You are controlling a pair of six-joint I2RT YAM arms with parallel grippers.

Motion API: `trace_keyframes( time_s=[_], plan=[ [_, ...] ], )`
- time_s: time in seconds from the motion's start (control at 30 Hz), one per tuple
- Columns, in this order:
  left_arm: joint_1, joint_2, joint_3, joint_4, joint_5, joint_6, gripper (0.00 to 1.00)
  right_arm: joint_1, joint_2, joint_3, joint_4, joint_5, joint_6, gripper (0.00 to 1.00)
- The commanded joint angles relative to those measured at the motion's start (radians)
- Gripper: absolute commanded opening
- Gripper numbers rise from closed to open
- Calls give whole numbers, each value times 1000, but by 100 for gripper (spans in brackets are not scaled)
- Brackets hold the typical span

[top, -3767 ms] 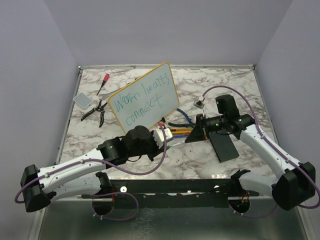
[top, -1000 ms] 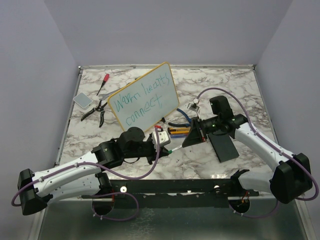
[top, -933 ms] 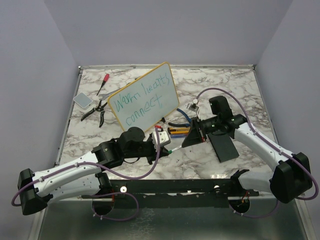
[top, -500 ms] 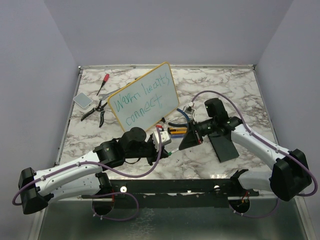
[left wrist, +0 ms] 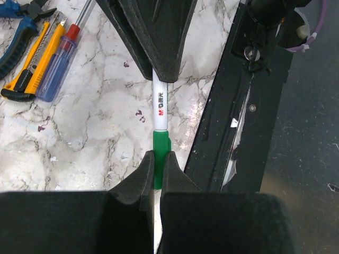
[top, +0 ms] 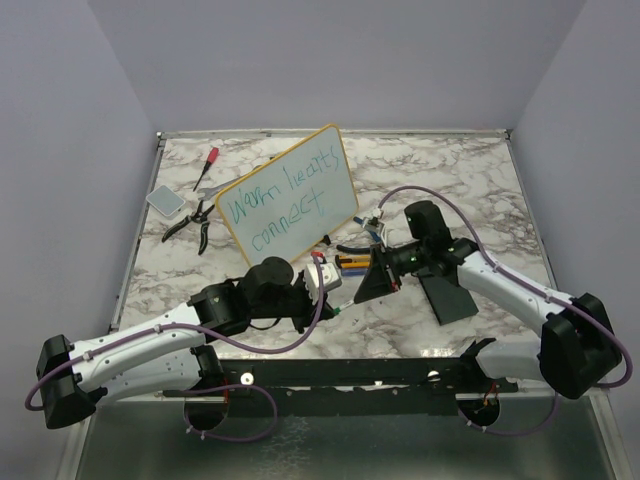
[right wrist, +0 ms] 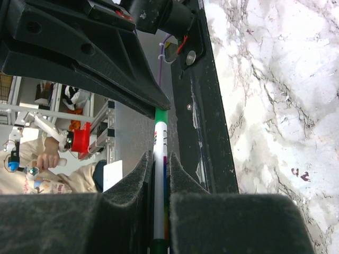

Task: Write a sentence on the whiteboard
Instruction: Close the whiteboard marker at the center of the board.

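The whiteboard (top: 288, 197) leans tilted at the back centre on the marble table (top: 470, 170), its yellow-orange frame around the teal sentence (top: 275, 208) "Warm hearts connect". In front of it the two grippers meet tip to tip over one marker. My left gripper (top: 336, 302) (left wrist: 157, 159) is shut on the marker's green cap (left wrist: 161, 144). My right gripper (top: 368, 284) (right wrist: 159, 159) is shut on the white marker barrel (right wrist: 160, 138) (left wrist: 160, 100). Cap and barrel sit joined in one straight line.
Blue pliers (left wrist: 16, 29), a yellow utility knife (left wrist: 33, 59) and a blue-handled screwdriver (left wrist: 61, 59) lie just behind the grippers. A black pad (top: 447, 295) lies right of them. Black pliers (top: 192, 226), a red screwdriver (top: 209, 161) and a grey pad (top: 165, 198) are at the back left. A black rail (top: 350, 375) runs along the near edge.
My right gripper has travelled left and toward the near edge with the barrel, closing on the left gripper. The left gripper shifted slightly. Both stayed shut.
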Motion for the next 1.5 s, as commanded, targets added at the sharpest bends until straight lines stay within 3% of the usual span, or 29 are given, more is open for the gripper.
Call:
trace_keyframes(
  time_s=[0.0, 0.97, 1.07, 1.17, 1.23, 1.33, 1.47],
  plan=[
    [2, -2, 16, 279, -72, -4, 0, 70, 21, -17, 55, -63, 41, 1],
    [3, -40, -5, 316, -124, -6, 0, 201, 89, -31, 197, -37, 140, 1],
    [1, -37, -6, 310, -116, -6, 0, 202, 66, -21, 167, 29, 129, 1],
    [3, -31, 0, 275, -120, -4, 0, 199, 24, 7, 105, 230, 142, 1],
    [2, -30, 8, 240, -142, -9, 12, 187, -3, 21, 74, 350, 154, 1],
    [3, -45, 9, 195, -199, -17, 45, 132, -50, 12, 39, 520, 194, 1],
    [3, -75, 4, 148, -278, -23, 73, 59, -82, -27, 14, 602, 194, 2]
  ],
)
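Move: The left hand already pinches the green cap, with the marker barrel's middle about 4 cm to its right and 1 cm ahead, roughly level. The tool handles lie some 19 cm ahead, 7 cm right and 13 cm below it; the blue pliers are about 26 cm ahead and 8 cm right, as low. For the right hand, gripping the barrel, the cap is about 7 cm left and 2 cm back; the black pad lies 11 cm ahead and 21 cm right, 13 cm lower. Cap and barrel already meet end to end, and the right hand, keeping its grip, presses the marker leftward into the cap while both hands drift together about 2.5 cm left and down, slightly back. The left fingers then open, let go of the cap and swing forward and up some 5 cm; the right hand carries the marker about 4 cm forward, turning some 15 degrees clockwise. ##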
